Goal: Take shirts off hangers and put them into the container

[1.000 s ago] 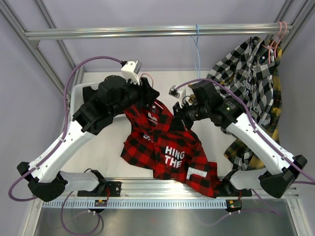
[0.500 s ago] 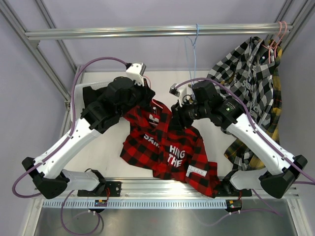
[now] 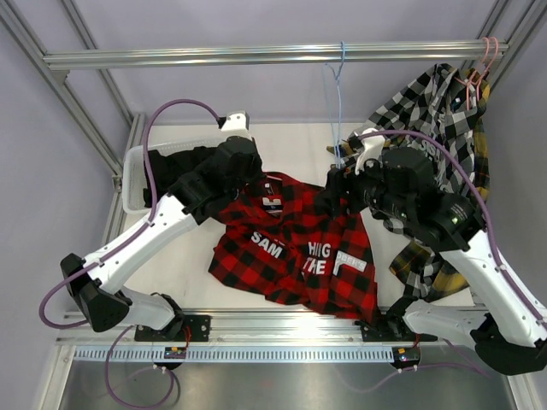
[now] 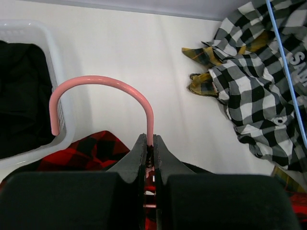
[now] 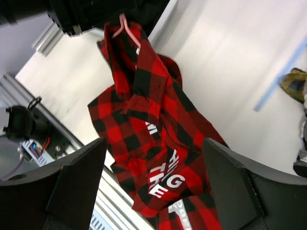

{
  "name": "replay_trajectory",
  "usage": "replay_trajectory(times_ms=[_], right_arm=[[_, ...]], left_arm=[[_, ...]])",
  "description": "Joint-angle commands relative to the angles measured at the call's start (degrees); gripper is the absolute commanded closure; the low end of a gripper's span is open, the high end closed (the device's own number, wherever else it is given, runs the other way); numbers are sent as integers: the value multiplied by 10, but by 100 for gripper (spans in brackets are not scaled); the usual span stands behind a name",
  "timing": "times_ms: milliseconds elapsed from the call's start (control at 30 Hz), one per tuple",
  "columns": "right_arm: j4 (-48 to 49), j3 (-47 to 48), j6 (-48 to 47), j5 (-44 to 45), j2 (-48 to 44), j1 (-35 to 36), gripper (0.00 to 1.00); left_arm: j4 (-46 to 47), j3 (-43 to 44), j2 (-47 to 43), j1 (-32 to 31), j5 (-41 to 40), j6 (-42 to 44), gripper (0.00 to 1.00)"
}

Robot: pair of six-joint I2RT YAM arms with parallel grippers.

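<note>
The red-and-black plaid shirt (image 3: 295, 248) with white lettering lies spread on the table, still on a pink hanger (image 4: 103, 81). My left gripper (image 4: 149, 143) is shut on that hanger's stem just below the hook, at the shirt's collar (image 3: 272, 201). My right gripper (image 5: 153, 158) hovers open over the shirt (image 5: 153, 134), holding nothing. The white container (image 3: 132, 184) stands at the left with a black shirt (image 3: 175, 162) inside. A black-and-white check shirt (image 3: 427, 111) and a yellow plaid shirt (image 3: 479, 171) hang at the right.
An empty light blue hanger (image 3: 339, 94) dangles from the overhead rail (image 3: 256, 56) near the right wrist. Pink hangers (image 3: 479, 68) hook the rail's right end. The hanging shirts reach down to the table (image 4: 144, 57). Frame posts flank both sides.
The left gripper shut on the pink hanger's stem. The right gripper opened, let go of the red plaid shirt and drew back to the right. The shirt spread flatter on the table.
</note>
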Motion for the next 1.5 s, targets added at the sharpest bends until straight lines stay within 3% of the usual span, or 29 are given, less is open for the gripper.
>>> replay_trajectory(times_ms=[0,233,433,633,900,1000,1033,1067,1333,1467], right_arm=[[34,-21,40,86,-1,21,10],[108,-72,124,257,49,135,11],[112,-69,196,391,125,181,16],[95,-54,259,465,168,184,31],[68,-48,280,496,191,183,59],[72,-54,279,490,185,183,78],[65,-51,278,491,179,183,91],[67,-53,275,491,176,183,97],[18,-44,252,489,103,166,100],[-21,-36,252,473,71,109,100]], left_arm=[[28,25,8,-9,-73,-67,100],[5,69,50,-31,-105,-91,100],[-5,67,47,-36,-122,-94,100],[-7,47,25,-39,-121,-93,100],[-8,22,-3,-39,-121,-87,100],[-21,20,-6,-39,-120,-84,100],[-24,18,-7,-39,-121,-84,100],[-27,14,-9,-39,-122,-83,100],[-47,-8,-32,-39,-123,-50,100],[-43,-32,-54,-39,-125,-22,100]])
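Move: The nearer, right-hand shoulder of the red plaid shirt, on its pink hanger, lies about 5 cm ahead of the open right hand, 4 cm to its left and 12 cm below. The hanger's neck, held in the left fingers, is some 18 cm left, 10 cm ahead and 4 cm below; the black-and-white shirt hangs about 25 cm right and 12 cm ahead. From the left hand that shoulder lies roughly 15 cm right, 5 cm back and 8 cm below. The right fingers close on the red plaid shirt's shoulder beside the pink hanger, after the hand sinks about 11 cm, going left and forward and turning some 30 degrees clockwise. Keeping the pinch, it then lifts about 4 cm and draws right by as much. The left hand keeps its grip on the hanger, dips slightly rightward, then pulls about 3 cm left and a little back, away from it. ##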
